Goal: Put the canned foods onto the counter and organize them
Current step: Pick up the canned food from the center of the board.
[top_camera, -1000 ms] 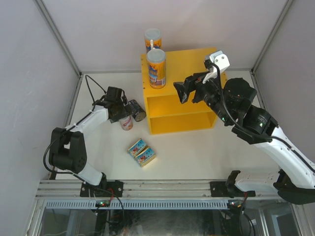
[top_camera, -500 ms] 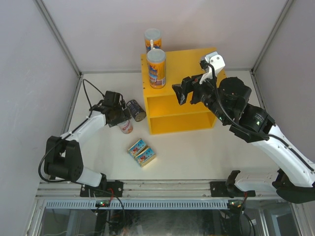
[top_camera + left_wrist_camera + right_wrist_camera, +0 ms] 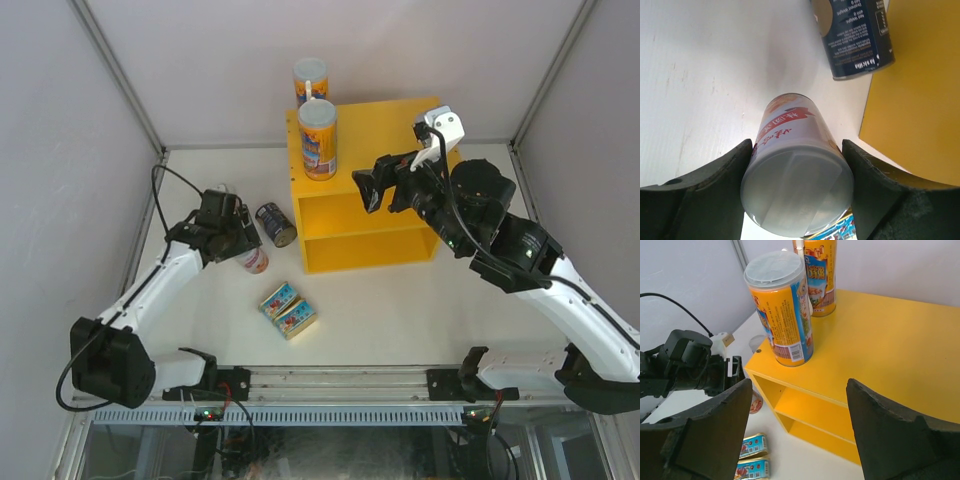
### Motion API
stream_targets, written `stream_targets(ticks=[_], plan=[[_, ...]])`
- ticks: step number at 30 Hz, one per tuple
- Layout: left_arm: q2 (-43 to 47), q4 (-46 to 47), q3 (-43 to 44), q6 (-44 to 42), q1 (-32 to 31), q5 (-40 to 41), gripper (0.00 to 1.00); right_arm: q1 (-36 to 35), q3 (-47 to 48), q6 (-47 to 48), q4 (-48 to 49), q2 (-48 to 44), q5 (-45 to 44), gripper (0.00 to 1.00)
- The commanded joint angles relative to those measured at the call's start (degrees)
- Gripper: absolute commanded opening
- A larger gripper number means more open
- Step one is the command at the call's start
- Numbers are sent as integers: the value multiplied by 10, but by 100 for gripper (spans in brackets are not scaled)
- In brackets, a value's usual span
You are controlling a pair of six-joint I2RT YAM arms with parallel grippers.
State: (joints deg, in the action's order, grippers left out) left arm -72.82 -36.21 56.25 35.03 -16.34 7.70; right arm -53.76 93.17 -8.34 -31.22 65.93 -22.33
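A short white-pink tube point(image 3: 790, 130) hangs above the table, and my left gripper point(image 3: 232, 238) is shut on it, one finger against each side just below its white lid. The dark steel can point(image 3: 276, 224) lies on its side between that tube and the counter point(image 3: 400, 215). Two tall orange-blue tubes point(image 3: 318, 140) point(image 3: 310, 78) stand upright on the counter's top at its left end. Two flat blue-labelled tins point(image 3: 288, 310) lie side by side in front of it. My right gripper point(image 3: 378, 185) hangs open and empty above the counter.
Grey walls close in the table on the left, back and right. Both inner shelves of the counter point(image 3: 840, 415) hold nothing. My left arm's cable point(image 3: 170, 175) loops over the table's back left.
My left gripper has shifted a little towards the near left and its fingers have stayed shut on the white-pink tube, bringing it along. The right gripper has hardly moved.
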Motion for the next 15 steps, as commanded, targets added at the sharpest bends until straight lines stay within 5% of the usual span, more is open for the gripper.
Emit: stream_targets(ticks=[1,15], plan=[[65,0,10,-10,-22,20,0,-15,15,-10,7,-27,-34,75],[215,-110,50,22,-197,87,0,-18,-22,-18,-8,-86,-100,75]])
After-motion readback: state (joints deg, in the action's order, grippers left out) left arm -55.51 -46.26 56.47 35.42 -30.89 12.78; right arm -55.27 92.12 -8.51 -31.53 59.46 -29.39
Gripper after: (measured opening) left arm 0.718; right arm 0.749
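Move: The left gripper already holds the white-and-red canned food, just off the table. From it the yellow shelf's middle lies some 12 cm ahead and 26 cm right, about level. The dark can lies roughly 13 cm ahead, 4 cm right and 9 cm below; the blue boxes are about 10 cm back, 8 cm right and 11 cm below. From the empty right hand the shelf's middle is about 18 cm ahead, 2 cm right and 33 cm below. Keep the left fingers clamped round the canned food and draw it back about 7 cm while lifting some 6 cm, drifting right as well, away from the dark can and shelf; turn the wrist about 10 degrees clockwise and let the fingertips tip slightly upward. Meanwhile slide the open right gripper some 5 cm right and a little up, away from the orange cans on the shelf. ##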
